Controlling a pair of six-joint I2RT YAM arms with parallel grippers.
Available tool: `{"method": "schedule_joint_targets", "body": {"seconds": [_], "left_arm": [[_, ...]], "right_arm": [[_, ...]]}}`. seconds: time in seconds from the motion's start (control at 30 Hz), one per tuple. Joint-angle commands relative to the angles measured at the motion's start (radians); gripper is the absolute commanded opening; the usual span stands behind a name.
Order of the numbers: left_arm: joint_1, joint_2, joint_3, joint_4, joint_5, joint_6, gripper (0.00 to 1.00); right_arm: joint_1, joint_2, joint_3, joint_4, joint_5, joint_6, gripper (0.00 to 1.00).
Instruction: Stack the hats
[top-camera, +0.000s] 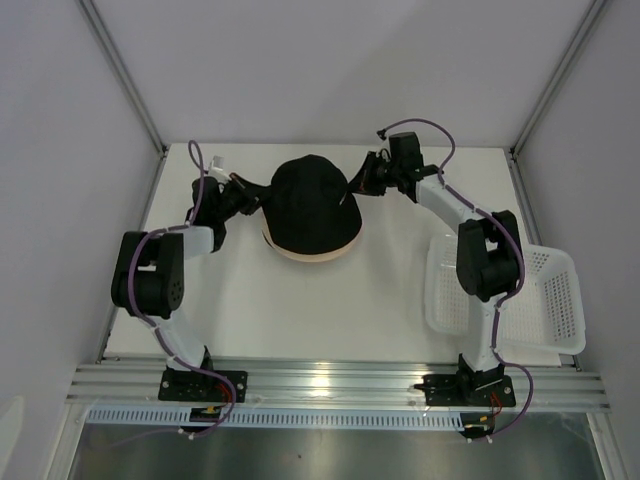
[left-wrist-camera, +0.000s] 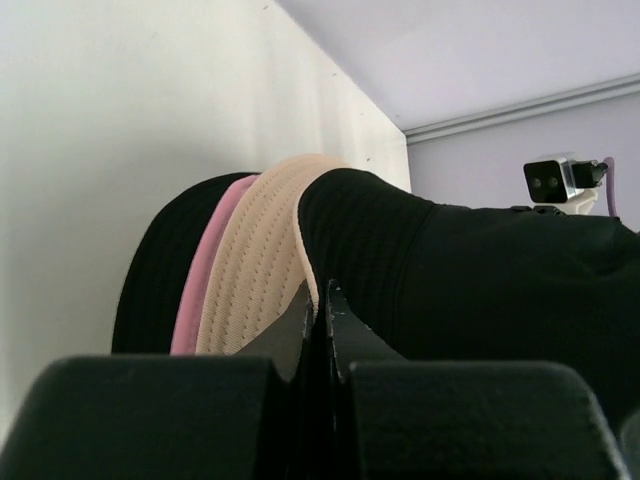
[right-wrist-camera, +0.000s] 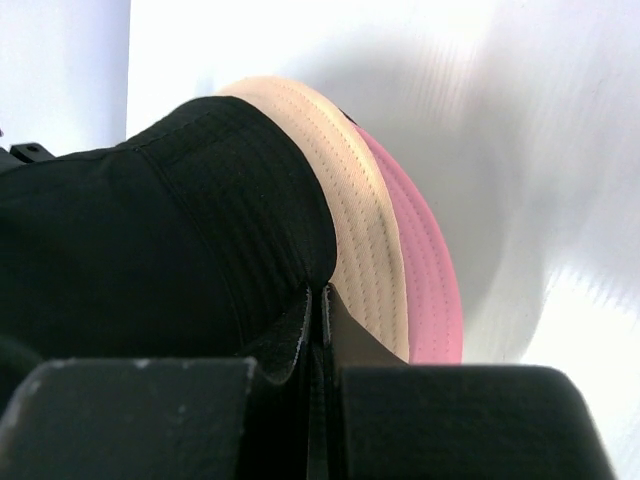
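Note:
A black hat (top-camera: 312, 205) sits crown-up on a pile of hats at the table's far middle. A beige brim (top-camera: 310, 256) peeps out beneath it. My left gripper (top-camera: 262, 200) is at the hat's left edge, and in the left wrist view its jaws (left-wrist-camera: 322, 300) are pinched shut on the black brim (left-wrist-camera: 440, 270). Beside that brim lie a beige hat (left-wrist-camera: 262, 250), a pink hat (left-wrist-camera: 205, 270) and another black hat (left-wrist-camera: 150, 280). My right gripper (top-camera: 352, 186) holds the opposite edge, shut (right-wrist-camera: 320, 300) on the black hat (right-wrist-camera: 150, 230), next to the beige brim (right-wrist-camera: 360, 230) and pink brim (right-wrist-camera: 430, 270).
A white mesh basket (top-camera: 555, 300) hangs over the table's right edge beside the right arm. Grey walls close in the table at the back and both sides. The right wrist's camera (left-wrist-camera: 555, 180) shows beyond the hat in the left wrist view.

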Motion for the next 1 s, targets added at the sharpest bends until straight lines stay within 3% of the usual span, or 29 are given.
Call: {"method": "schedule_joint_targets", "body": {"seconds": [0.0, 0.1, 0.33, 0.5, 0.53, 0.6, 0.7, 0.77, 0.8, 0.83, 0.93, 0.97], "left_arm": [[0.011, -0.038, -0.098, -0.074, -0.084, 0.035, 0.01], [0.01, -0.071, -0.141, -0.114, -0.118, 0.058, 0.01], [0.01, -0.019, -0.23, 0.166, -0.044, 0.017, 0.01], [0.011, -0.006, -0.211, 0.21, -0.011, 0.017, 0.06], [0.011, -0.017, -0.2, 0.181, -0.012, 0.021, 0.16], [0.011, -0.072, -0.194, 0.122, -0.033, 0.034, 0.27], [0.011, -0.153, -0.207, 0.047, -0.072, 0.047, 0.61], [0.014, -0.201, -0.226, -0.008, -0.096, 0.046, 0.73], [0.015, -0.262, -0.236, -0.039, -0.11, 0.047, 0.88], [0.019, -0.294, -0.241, -0.115, -0.127, 0.049, 0.94], [0.028, -0.44, -0.237, -0.345, -0.226, 0.073, 0.99], [0.03, -0.474, -0.218, -0.417, -0.286, 0.083, 0.99]], "right_arm": [[-0.004, -0.009, -0.067, 0.01, 0.085, -0.008, 0.0], [-0.002, -0.014, -0.084, 0.024, 0.105, -0.008, 0.0], [-0.002, -0.044, -0.18, 0.113, 0.153, 0.003, 0.0], [0.001, -0.07, -0.187, 0.102, 0.191, -0.029, 0.0], [0.001, -0.086, -0.185, 0.097, 0.196, -0.034, 0.0], [0.001, -0.102, -0.184, 0.096, 0.204, -0.048, 0.01], [0.008, -0.124, -0.18, 0.085, 0.216, -0.083, 0.02], [0.015, -0.132, -0.188, 0.071, 0.225, -0.088, 0.03], [0.018, -0.133, -0.202, 0.07, 0.22, -0.082, 0.05], [0.018, -0.136, -0.214, 0.071, 0.216, -0.077, 0.08], [0.025, -0.162, -0.275, 0.093, 0.214, -0.066, 0.46], [0.025, -0.182, -0.282, 0.091, 0.222, -0.066, 0.66]]}}
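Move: My two closed grippers hold the top black hat by opposite sides of its brim. Its middle lies about 12 cm to the right of my left hand and 4 cm back, roughly level. From my right hand it is some 9 cm to the left and 4 cm back. Under it sit the beige hat, its middle about 5 cm back of either hand and 3 cm lower, and the pink hat just below that, about 5 cm lower than my hands. Still pinching the brim, I draw my left hand back about 3 cm and slightly down over the stack while my right eases only a centimetre or so back, down and inward. Then I open my left fingers wide, releasing the brim, and back off towards my base and to the left; last, my right fingers open about halfway as that hand slips right and down, some 3 cm. ##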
